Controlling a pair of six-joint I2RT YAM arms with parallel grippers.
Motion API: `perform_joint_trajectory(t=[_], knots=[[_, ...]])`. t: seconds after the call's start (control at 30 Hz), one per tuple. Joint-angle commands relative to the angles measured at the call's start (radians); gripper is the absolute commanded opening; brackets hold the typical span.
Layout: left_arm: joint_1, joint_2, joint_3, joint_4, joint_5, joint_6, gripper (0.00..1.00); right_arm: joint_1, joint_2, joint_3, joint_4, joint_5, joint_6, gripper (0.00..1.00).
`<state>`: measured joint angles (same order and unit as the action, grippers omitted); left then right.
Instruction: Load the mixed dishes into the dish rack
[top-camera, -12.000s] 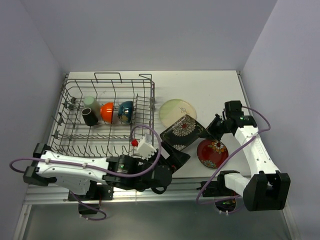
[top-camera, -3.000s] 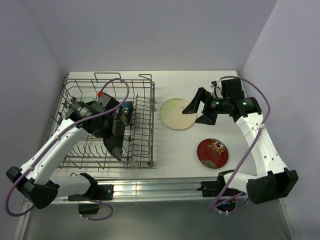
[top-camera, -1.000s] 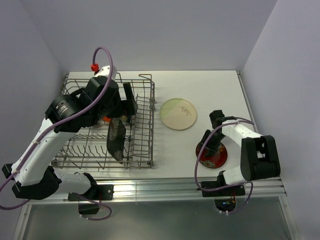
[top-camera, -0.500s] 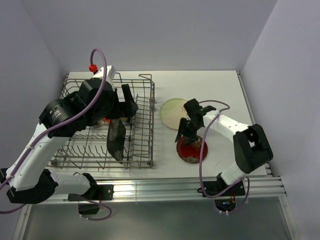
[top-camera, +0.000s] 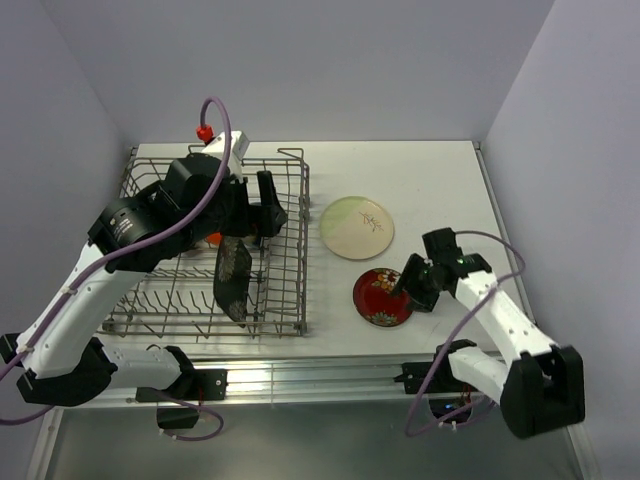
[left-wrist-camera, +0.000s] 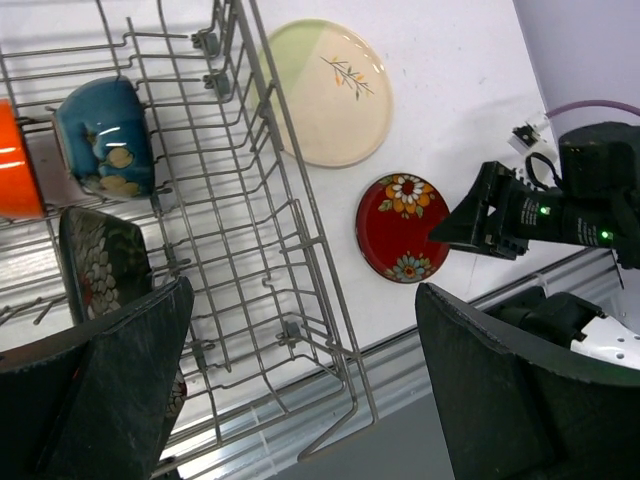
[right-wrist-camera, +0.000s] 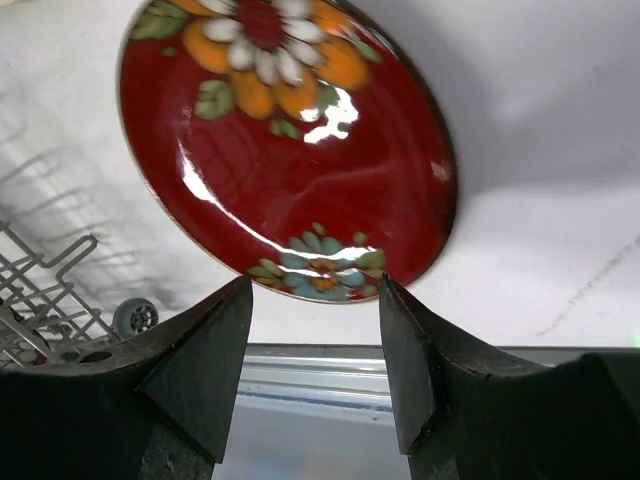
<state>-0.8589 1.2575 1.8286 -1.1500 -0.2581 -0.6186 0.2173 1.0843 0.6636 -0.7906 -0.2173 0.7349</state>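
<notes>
The dish rack (top-camera: 285, 250) stands at the left. The black square floral plate (top-camera: 233, 280) stands on edge between its tines; it also shows in the left wrist view (left-wrist-camera: 105, 265), with the dark blue bowl (left-wrist-camera: 100, 140) and orange bowl (left-wrist-camera: 18, 160). The cups are hidden behind my left arm. My left gripper (top-camera: 270, 215) hovers over the rack's right side, wide open and empty (left-wrist-camera: 303, 300). The red floral plate (top-camera: 382, 297) lies flat on the table right of the rack. My right gripper (top-camera: 410, 285) is open at its right edge; the rim lies just beyond the fingertips (right-wrist-camera: 315, 290). The pale green-cream plate (top-camera: 357, 227) lies behind it.
The rack's right wall (left-wrist-camera: 300, 210) stands between the racked dishes and the two plates on the table. The table's front rail (top-camera: 330, 375) runs close below the red plate. Walls enclose the table at left, back and right.
The red plate has been slid left toward the rack since a second ago. My right gripper has pulled back to its right edge. My left arm has shifted slightly right over the rack.
</notes>
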Motion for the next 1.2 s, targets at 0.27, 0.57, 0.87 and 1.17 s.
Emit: perform_joint_trajectory(t=[0.27,0.57,0.87,1.17], knots=[[-0.003,-0.013,-0.02,0.108,0.149,0.08,0.99,-0.084,-0.153,-0.229,0.045,-0.042,0.086,0.61],[-0.003,-0.049,-0.068,0.139,0.198,0.083,0.99,-0.111,-0.201,-0.349,0.191,-0.06,0.129,0.57],[-0.003,-0.026,-0.054,0.142,0.206,0.103,0.99,-0.131,-0.156,-0.398,0.349,-0.068,0.199,0.25],[0.024,0.016,-0.068,0.197,0.27,0.074,0.99,-0.131,-0.289,-0.254,0.234,-0.005,0.121,0.0]])
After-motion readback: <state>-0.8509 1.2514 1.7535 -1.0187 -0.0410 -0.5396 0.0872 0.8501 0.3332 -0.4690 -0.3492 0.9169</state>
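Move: The red plate's middle lies about 3 cm left of my right hand, 2 cm ahead and 5 cm below. The cream plate stands some 15 cm farther out than the red plate and 6 cm to its left; the middle of the dish rack's right wall is roughly 21 cm left of this hand and 13 cm ahead. From my left hand, high up near that wall, the red plate is around 20 cm right, 3 cm back and 37 cm below. I draw my right hand back about 5 cm while sinking 5 cm to the red plate's near-right rim, then come forward again low over the table, tilting the wrist, shut the fingers on the rim and raise it about 2.5 cm. My empty left hand, kept wide open, shifts nearly 4 cm right towards the plate, turning slightly clockwise. ##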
